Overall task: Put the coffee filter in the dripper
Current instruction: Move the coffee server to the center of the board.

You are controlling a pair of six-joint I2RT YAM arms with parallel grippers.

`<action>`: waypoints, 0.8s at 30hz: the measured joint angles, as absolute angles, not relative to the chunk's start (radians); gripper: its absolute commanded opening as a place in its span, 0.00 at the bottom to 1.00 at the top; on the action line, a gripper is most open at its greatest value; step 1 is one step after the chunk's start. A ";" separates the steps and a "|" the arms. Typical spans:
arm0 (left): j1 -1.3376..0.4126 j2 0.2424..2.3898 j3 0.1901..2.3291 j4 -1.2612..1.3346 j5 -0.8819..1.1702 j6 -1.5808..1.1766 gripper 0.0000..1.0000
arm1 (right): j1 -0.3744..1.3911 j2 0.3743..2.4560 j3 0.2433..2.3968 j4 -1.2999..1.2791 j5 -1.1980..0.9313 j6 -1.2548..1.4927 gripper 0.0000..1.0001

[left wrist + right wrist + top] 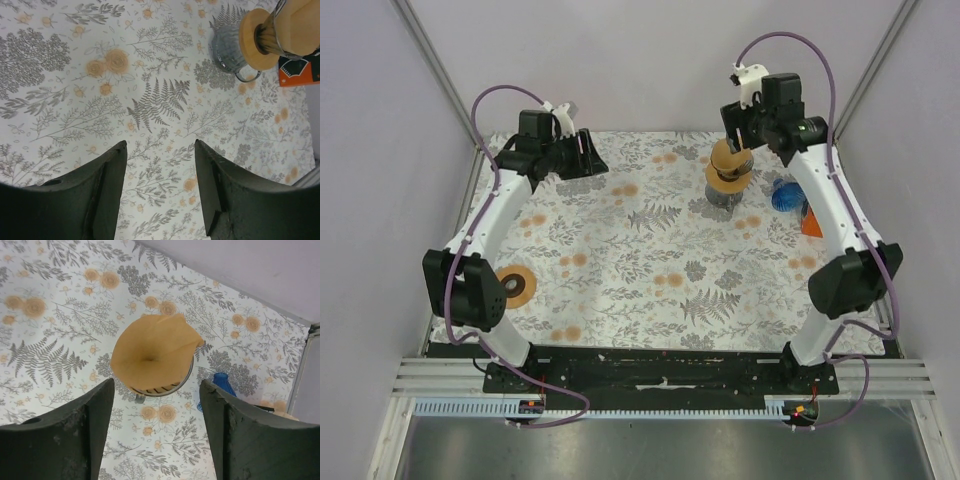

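Observation:
The brown paper coffee filter (pixel 152 357) sits opened as a cone inside the dripper, whose metal rim (pixel 172 386) shows under its near edge. From above, the filter (pixel 728 158) stands in the dripper (pixel 724 190) at the back right of the table. My right gripper (pixel 157 384) hovers above it, open, with nothing between its fingers and clear of the paper. My left gripper (pixel 160 145) is open and empty over bare cloth at the back left (pixel 585 155). In its view the dripper (pixel 227 50) and filter (pixel 300 25) appear at the top right.
A blue object (pixel 786 195) and an orange packet (pixel 811 222) lie right of the dripper, close to the right arm. A round wooden ring (pixel 517 286) rests near the left arm's elbow. The floral cloth (pixel 650 260) covers the table, with walls at the back and sides.

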State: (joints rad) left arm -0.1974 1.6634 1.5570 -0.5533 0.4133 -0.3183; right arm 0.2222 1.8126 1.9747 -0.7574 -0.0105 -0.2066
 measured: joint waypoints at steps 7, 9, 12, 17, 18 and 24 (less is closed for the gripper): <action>-0.184 1.665 1.582 -0.575 0.323 -0.219 0.84 | 0.163 1.510 1.692 -0.596 -0.047 -0.155 0.82; -0.163 1.677 1.611 -0.583 0.290 -0.194 0.86 | 0.135 1.452 1.634 -0.562 -0.048 -0.137 0.84; -0.109 1.708 1.670 -0.571 0.227 -0.186 0.88 | 0.106 1.386 1.557 -0.524 -0.046 -0.107 0.98; -0.022 1.819 1.800 -0.509 0.061 -0.194 0.90 | 0.108 1.329 1.468 -0.484 -0.049 -0.081 0.98; -0.013 1.868 1.860 -0.515 0.030 -0.201 0.91 | 0.107 1.324 1.457 -0.479 -0.048 -0.078 0.98; 0.030 2.172 2.181 -0.517 -0.058 -0.257 0.92 | 0.107 1.301 1.407 -0.463 -0.047 -0.070 0.98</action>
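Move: The coffee server, the orange-banded glass at the far left, stands about 27 cm ahead of the left hand, 17 cm to its left and 16 cm below. The wooden disc lies about 14 cm back from the left hand and 24 cm to its left. From the right hand, the server is some 19 cm ahead and 46 cm left; the filter-topped dripper stack it has just left is 4 cm ahead, straight in line and 18 cm below. Left hand sweeps forward-left, about 19 cm each way, towards the server, yawing counter-clockwise and opening; right backs off. ##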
